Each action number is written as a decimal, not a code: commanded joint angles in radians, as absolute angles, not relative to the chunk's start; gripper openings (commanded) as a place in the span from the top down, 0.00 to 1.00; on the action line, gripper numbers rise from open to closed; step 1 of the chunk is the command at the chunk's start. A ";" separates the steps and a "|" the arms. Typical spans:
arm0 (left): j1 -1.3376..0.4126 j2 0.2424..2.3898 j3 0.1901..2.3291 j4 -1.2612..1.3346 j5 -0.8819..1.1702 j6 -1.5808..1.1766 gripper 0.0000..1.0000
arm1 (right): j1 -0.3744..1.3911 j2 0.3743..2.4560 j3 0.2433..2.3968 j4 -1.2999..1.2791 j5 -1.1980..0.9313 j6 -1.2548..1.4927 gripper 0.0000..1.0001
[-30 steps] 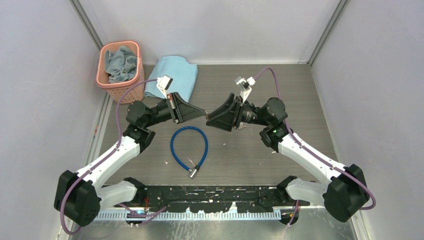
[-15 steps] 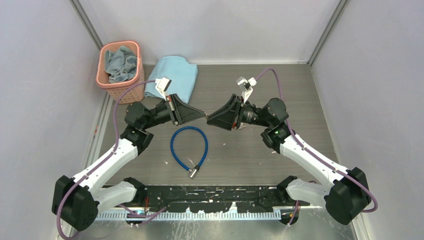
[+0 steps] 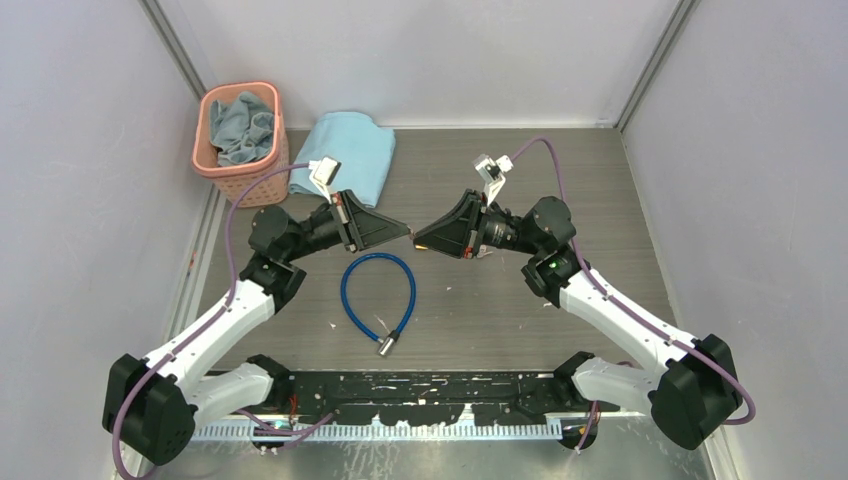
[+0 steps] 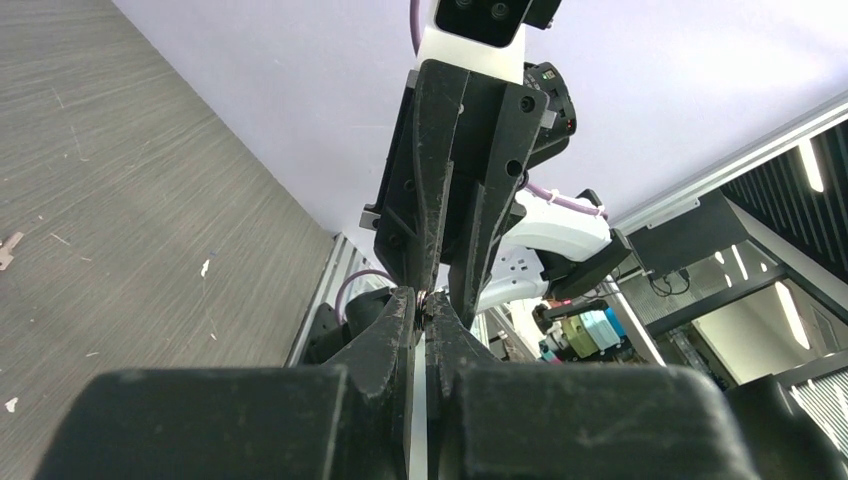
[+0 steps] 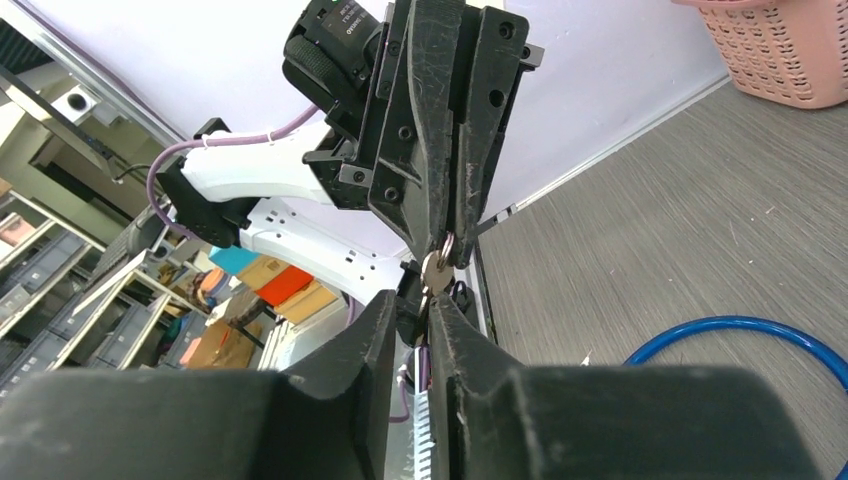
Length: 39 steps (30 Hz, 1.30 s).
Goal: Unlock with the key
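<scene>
Both grippers meet tip to tip above the table's middle. My left gripper (image 3: 404, 231) is shut on the key (image 5: 436, 268), a tiny silvery piece whose round head shows between its fingertips in the right wrist view. My right gripper (image 5: 418, 305) stands just below that head with its jaws narrow. A thin gap still shows between its fingers (image 5: 392, 318), and the key's lower end lies against one of them. In the left wrist view a small metal bit (image 4: 428, 299) sits pinched at my left tips. The blue cable (image 3: 378, 290) lies looped on the table below the grippers.
The cable's silver end (image 3: 388, 344) points toward the arm bases. A pink basket (image 3: 240, 130) holding a cloth stands at the back left, with a folded blue towel (image 3: 345, 150) beside it. Grey walls close in the table on three sides.
My right gripper's jaws have narrowed a lot around the key's end. The left arm has shifted slightly, still gripping.
</scene>
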<state>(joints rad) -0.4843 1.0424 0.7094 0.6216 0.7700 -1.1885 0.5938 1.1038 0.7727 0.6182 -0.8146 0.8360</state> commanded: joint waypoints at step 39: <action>-0.485 0.615 0.569 -0.111 0.481 -0.650 0.22 | 0.647 1.150 1.071 -0.632 -0.056 0.540 0.99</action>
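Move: My closed left fingers hold the key by its ring in mid-air, and my half-open right fingers already straddle it, its middle at the left fingertips and about 1 cm left of my right hand point. From my right hand the padlock lies on the table about 13 cm ahead, 3 cm right and some 27 cm below. Also on the table, the blue cable's loop centre is about 7 cm left and 1 cm ahead; the loose keys are 11 cm ahead, 13 cm right. I shut my right fingers on the key while my left hand keeps its grip, easing both hands slightly down. Then I open my left hand wide and draw it off, down, left and a little back. My right hand takes the key down about 12 cm, then also forward and right towards the padlock, tipping and swinging its fingers some 45 degrees down and forward. ##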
